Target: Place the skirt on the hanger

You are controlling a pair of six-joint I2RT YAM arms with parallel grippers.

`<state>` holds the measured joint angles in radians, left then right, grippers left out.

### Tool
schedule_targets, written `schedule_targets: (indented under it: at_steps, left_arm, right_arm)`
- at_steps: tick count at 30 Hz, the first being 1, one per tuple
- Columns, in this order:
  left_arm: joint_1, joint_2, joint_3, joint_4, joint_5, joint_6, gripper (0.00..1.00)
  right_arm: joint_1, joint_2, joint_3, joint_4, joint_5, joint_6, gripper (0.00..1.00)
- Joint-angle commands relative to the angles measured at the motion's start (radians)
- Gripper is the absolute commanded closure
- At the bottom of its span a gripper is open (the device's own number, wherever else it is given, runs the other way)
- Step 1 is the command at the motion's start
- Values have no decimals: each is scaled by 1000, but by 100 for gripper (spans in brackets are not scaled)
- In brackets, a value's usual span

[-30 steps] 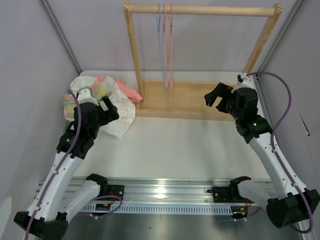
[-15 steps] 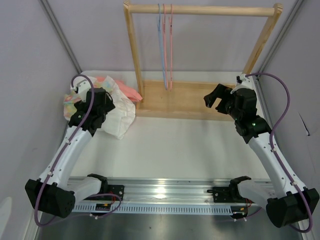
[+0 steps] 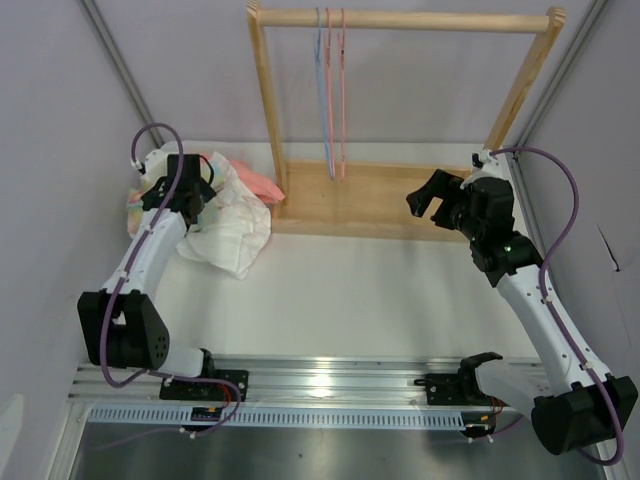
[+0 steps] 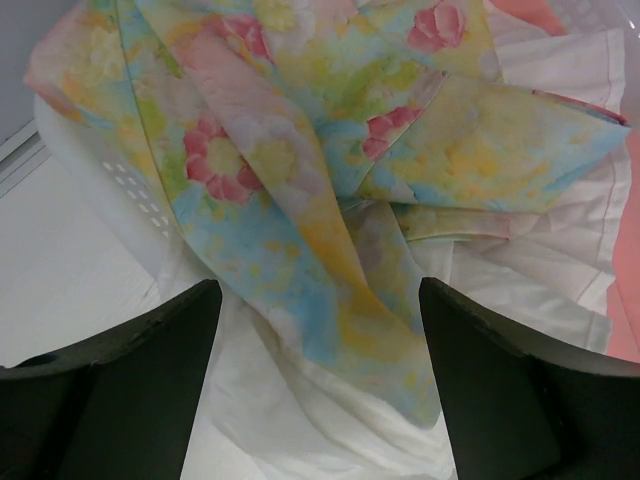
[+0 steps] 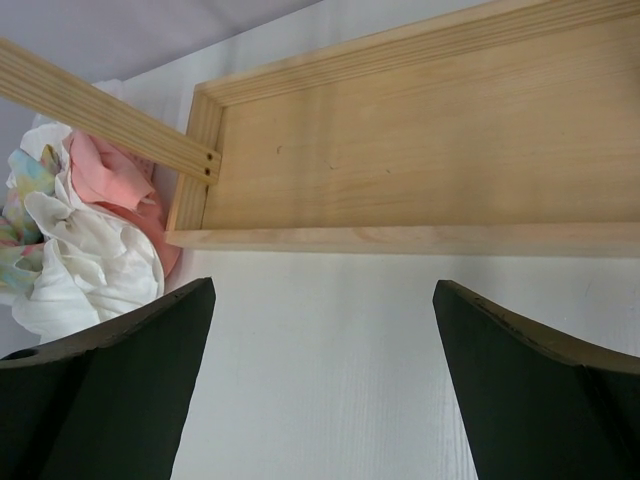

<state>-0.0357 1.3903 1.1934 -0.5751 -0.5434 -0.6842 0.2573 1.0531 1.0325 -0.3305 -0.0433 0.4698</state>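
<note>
The skirt (image 4: 300, 200), pastel yellow and blue with pink flowers, lies crumpled on top of the cloth pile at the table's back left; only a sliver of the skirt (image 3: 133, 205) shows in the top view. My left gripper (image 3: 185, 195) hangs right over it. In the left wrist view the left gripper (image 4: 320, 300) is open, its jaws standing on either side of a skirt fold without pinching it. The light blue hanger (image 3: 324, 90) hangs from the wooden rail. My right gripper (image 3: 428, 200) is open and empty, in the air near the rack's base; the right wrist view shows this gripper (image 5: 325, 290) over bare table.
A white cloth (image 3: 230, 235) and a salmon-pink garment (image 3: 262, 185) lie under and beside the skirt. A pink hanger (image 3: 341, 90) hangs next to the blue one. The wooden rack (image 3: 400, 20) has a tray-like base (image 5: 420, 150) at the back of the table.
My left arm has swung back and to the left, bringing its gripper down over the cloth pile, with the jaws slightly narrower. The right arm has hardly moved.
</note>
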Motion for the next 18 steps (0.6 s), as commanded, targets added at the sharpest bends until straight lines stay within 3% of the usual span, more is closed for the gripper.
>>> schedule_targets:
  at_steps: [1,6,11,14,17,18]
  left_arm:
    - [22,50,87,41,10,-26,13]
    - [26,107,117,12,-7,-26,17]
    - [28,142,129,-2,-10,-14,31]
    - [30,144,126,-6,-3,-20,47]
    - [30,124,147,0,20,6,78]
    - [30,119,161,-9,22,21,100]
  right_arm:
    - [-4,-5,15,25,-27,-3,1]
    - [-7,-11,11,19,-20,-13,1]
    - [-13,-10,9,15,-23,-17,0]
    - [-15,-10,11,16,-26,-17,1]
    - [-16,-8,15,16,-32,-17,1]
    - [-18,-7,15,18,-32,-19,1]
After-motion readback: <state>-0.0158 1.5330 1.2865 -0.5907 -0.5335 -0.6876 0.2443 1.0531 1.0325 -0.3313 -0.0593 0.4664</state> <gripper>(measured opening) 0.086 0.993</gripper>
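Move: The floral skirt lies bunched on the clothes pile just beneath the left gripper, its nearest fold about 3 cm ahead, hardly off to the left, and some 3 cm below. The pink cloth is roughly 15 cm to this gripper's right and 3 cm ahead; the loose white cloth is about 10 cm right and 7 cm back. From the right gripper, the skirt fold lies some 59 cm left, 4 cm ahead and 12 cm lower. Bring the open left gripper about 2.5 cm forward and 2 cm down onto the near fold of the floral skirt, tipping the fingers barely further down. Once the forward reach eases off, keep sinking slightly and close the fingers almost fully, pinching the fold between the tips. ##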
